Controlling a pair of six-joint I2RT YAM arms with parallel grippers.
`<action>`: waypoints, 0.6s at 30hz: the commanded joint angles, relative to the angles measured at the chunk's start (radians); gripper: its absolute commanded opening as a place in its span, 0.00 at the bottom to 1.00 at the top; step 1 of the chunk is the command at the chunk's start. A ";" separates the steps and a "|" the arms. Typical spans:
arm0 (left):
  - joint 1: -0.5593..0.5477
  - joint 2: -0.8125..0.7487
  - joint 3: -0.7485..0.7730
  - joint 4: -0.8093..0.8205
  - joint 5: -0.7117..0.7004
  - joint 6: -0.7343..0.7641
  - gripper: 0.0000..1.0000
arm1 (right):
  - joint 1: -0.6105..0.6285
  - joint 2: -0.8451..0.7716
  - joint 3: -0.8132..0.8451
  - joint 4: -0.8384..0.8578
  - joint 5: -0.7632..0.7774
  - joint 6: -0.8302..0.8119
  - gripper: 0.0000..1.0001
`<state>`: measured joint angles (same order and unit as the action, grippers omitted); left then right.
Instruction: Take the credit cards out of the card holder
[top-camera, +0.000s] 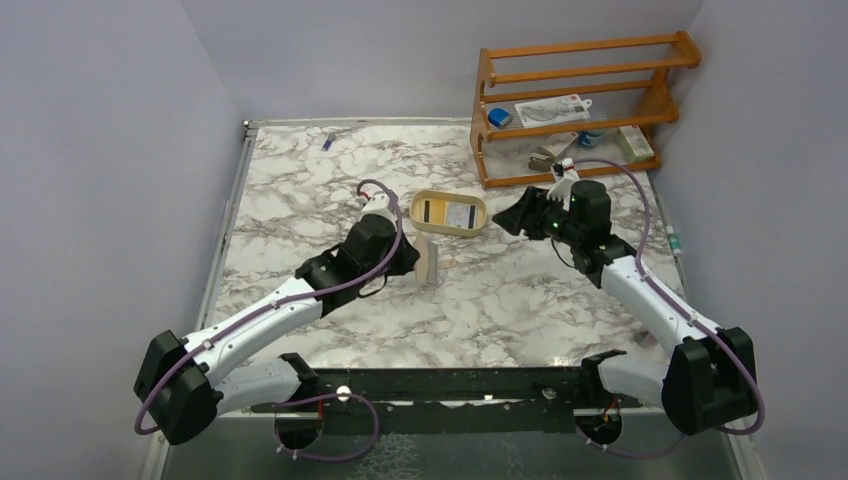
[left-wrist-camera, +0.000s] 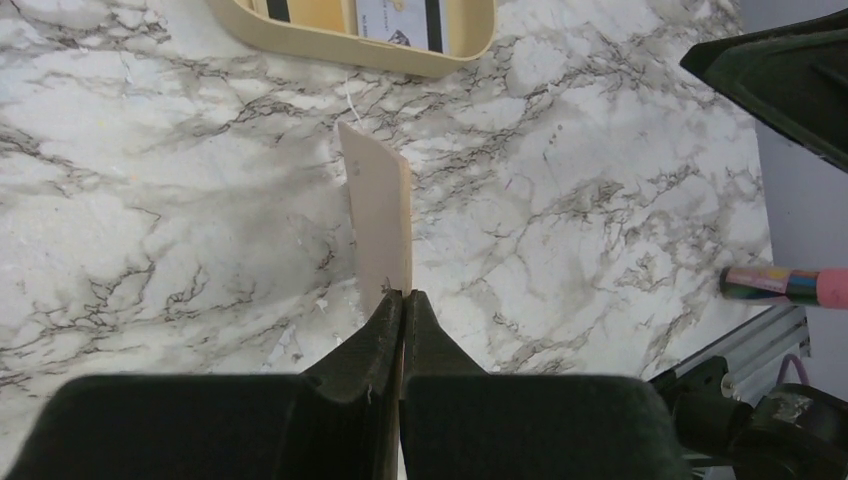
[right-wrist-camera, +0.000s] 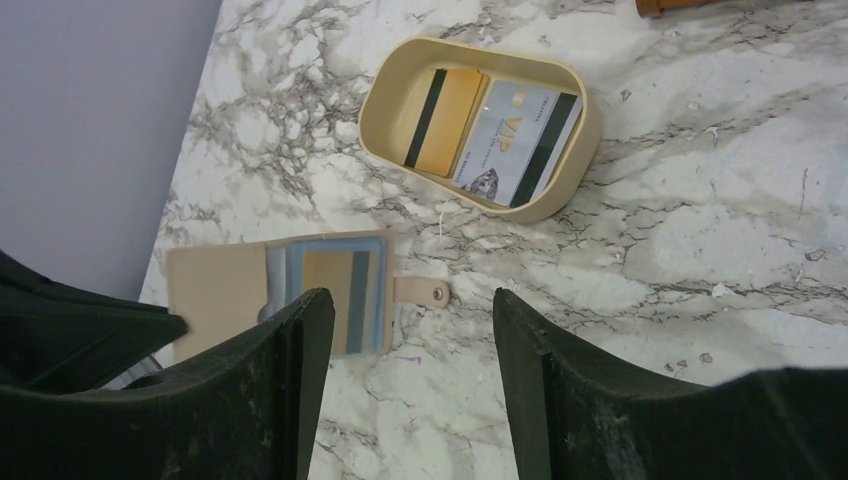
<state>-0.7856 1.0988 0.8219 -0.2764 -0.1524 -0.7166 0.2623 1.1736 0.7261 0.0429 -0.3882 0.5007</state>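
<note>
The tan card holder (right-wrist-camera: 215, 290) lies open on the marble, its snap tab (right-wrist-camera: 425, 292) pointing right. Light blue and yellow dark-striped credit cards (right-wrist-camera: 345, 285) sit in its pocket. My left gripper (left-wrist-camera: 403, 295) is shut on one tan flap of the card holder (left-wrist-camera: 380, 230), which stands on edge from that view. The holder (top-camera: 428, 262) lies just right of the left gripper (top-camera: 408, 256). My right gripper (right-wrist-camera: 410, 320) hangs open above the table beside the snap tab, holding nothing. The right gripper (top-camera: 512, 218) sits right of the tray.
A cream oval tray (right-wrist-camera: 375, 110) behind the holder contains a yellow striped card (right-wrist-camera: 440, 120) and a white VIP card (right-wrist-camera: 515, 140); the tray (top-camera: 448, 232) is mid-table. A wooden rack (top-camera: 575, 100) stands back right. A colourful marker (left-wrist-camera: 785, 285) lies near the right edge.
</note>
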 joint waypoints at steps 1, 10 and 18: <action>0.000 -0.014 -0.158 0.156 0.056 -0.077 0.00 | -0.001 -0.014 -0.019 0.031 -0.058 0.004 0.65; -0.001 0.086 -0.173 0.334 0.176 -0.155 0.00 | -0.001 -0.005 -0.019 0.027 -0.069 -0.004 0.65; -0.001 0.102 -0.367 0.372 0.091 -0.209 0.00 | 0.066 0.039 -0.036 0.033 -0.148 -0.015 0.65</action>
<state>-0.7856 1.1881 0.5892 0.0254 -0.0254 -0.8665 0.2718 1.1885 0.7094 0.0586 -0.4774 0.4995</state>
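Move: The left hand still pinches the card holder by its left edge. The bare table it is being lowered to lies roughly 15 cm below, 8 cm to the right and 2 cm back. The yellow tray is about 20 cm ahead of that hand, 11 cm right and 14 cm down. From the open right hand, the striped card in the hanging leaf is some 17 cm left, 7 cm back and 8 cm lower; the tray is about 11 cm ahead, 11 cm left and 14 cm below. Down about 7 cm goes the left hand, easing back a couple of centimetres, then shifting some 2 cm right once most of the drop is done, tipping and rolling roughly 10 degrees while it keeps its pinch on the holder's edge. The right hand, fingers staying open and empty, drifts a centimetre or two left and back and turns slightly counter-clockwise. ##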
